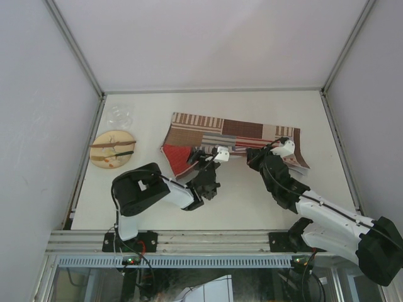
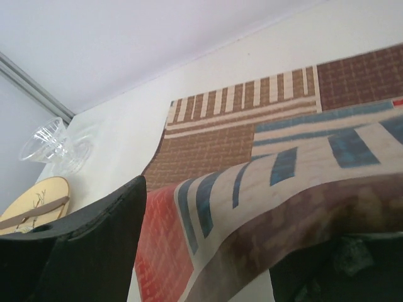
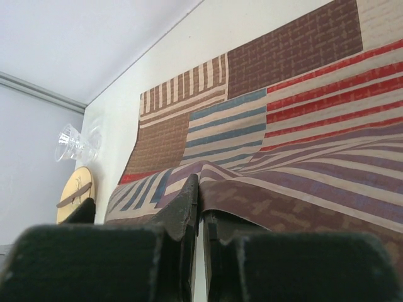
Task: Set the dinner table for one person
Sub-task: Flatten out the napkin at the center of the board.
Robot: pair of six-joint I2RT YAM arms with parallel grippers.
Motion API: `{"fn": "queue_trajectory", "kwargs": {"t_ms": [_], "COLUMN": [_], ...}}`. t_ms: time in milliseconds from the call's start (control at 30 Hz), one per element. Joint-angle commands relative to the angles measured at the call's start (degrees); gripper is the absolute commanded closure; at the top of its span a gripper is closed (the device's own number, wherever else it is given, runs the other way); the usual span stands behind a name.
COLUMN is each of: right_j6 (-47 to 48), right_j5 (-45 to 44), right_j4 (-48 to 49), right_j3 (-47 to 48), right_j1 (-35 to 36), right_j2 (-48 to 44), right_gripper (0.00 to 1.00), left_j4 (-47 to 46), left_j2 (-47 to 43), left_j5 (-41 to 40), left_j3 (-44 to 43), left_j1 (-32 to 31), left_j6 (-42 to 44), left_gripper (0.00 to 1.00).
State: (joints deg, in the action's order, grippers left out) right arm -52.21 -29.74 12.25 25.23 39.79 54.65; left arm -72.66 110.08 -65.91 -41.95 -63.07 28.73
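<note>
The striped patchwork placemat [image 1: 214,135] lies across the middle of the white dinner table [image 1: 252,195], its near edge raised and curled. My right gripper [image 1: 275,146] is shut on that edge near its middle. The right wrist view shows the fingers [image 3: 182,214] pressed together on the placemat [image 3: 283,94], where it peaks at the right gripper [image 3: 201,201]. My left gripper [image 1: 203,155] is at the mat's near edge, in from the left corner. In the left wrist view its fingers [image 2: 94,245] stand wide apart, and the placemat's [image 2: 264,138] lifted edge hangs between them at the left gripper [image 2: 233,226].
A round tan plate [image 1: 113,149] with two brown-handled utensils on it sits at the table's left side. A clear glass dish [image 1: 119,116] stands just behind it. Aluminium rails [image 1: 85,163] and white walls enclose the table.
</note>
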Motion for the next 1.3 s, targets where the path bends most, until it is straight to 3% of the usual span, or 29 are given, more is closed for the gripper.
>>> {"fn": "queue_trajectory", "kwargs": {"t_ms": [0,433,633,967,1267], "right_j6": [0.96,1.04,0.89,0.7,0.7], "right_j5": [-0.6,-0.9,-0.89,-0.92,-0.27], "right_j4": [2.74,1.2,1.43,1.38,0.71], "right_j3": [0.81,-1.35,-2.04,-2.87,-3.46], "right_j1": [0.46,0.38,0.29,0.38,0.46], "right_j2": [-1.89,-3.65,-4.11,-5.31,-6.48], "right_gripper": [1.0,1.0,1.0,1.0,1.0], "left_j4": [-9.17,-8.39,-1.85,22.79,33.55], "left_j2": [-5.56,-10.92,-14.94,-26.35,-30.71], "left_j5": [-1.2,-1.39,0.11,5.24,3.66], "left_j3": [1.03,1.23,1.81,3.02,5.75], "left_j1": [1.01,0.91,1.04,1.02,-2.79], "left_j6": [4.3,12.55,13.62,-2.05,-10.47], "left_gripper": [0.26,0.25,0.24,0.26,0.27]}}
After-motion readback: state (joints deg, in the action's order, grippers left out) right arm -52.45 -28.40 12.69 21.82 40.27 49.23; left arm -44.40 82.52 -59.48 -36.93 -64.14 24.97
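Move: The left hand, fingers half open, carries the napkin's raised near edge across its right finger; the napkin's middle is about 14 cm to its right, 5 cm ahead and 11 cm below. The napkin's far-left corner lies some 16 cm ahead and 10 cm left, with the round wooden plate about 34 cm left and 2 cm ahead. For the right hand, which pinches the same edge, the napkin's middle is roughly 6 cm ahead, 6 cm left and 14 cm below. With the napkin's near edge still slung over its right finger and its opening unchanged, the left hand lifts about 8 cm off the table, easing a little left, then draws back some 3 cm towards the robot near the end while the wrist turns slightly clockwise. The right hand keeps its shut pinch on the edge and nearly holds its place as the other end of the tug, giving only about a centimetre back towards the base. ##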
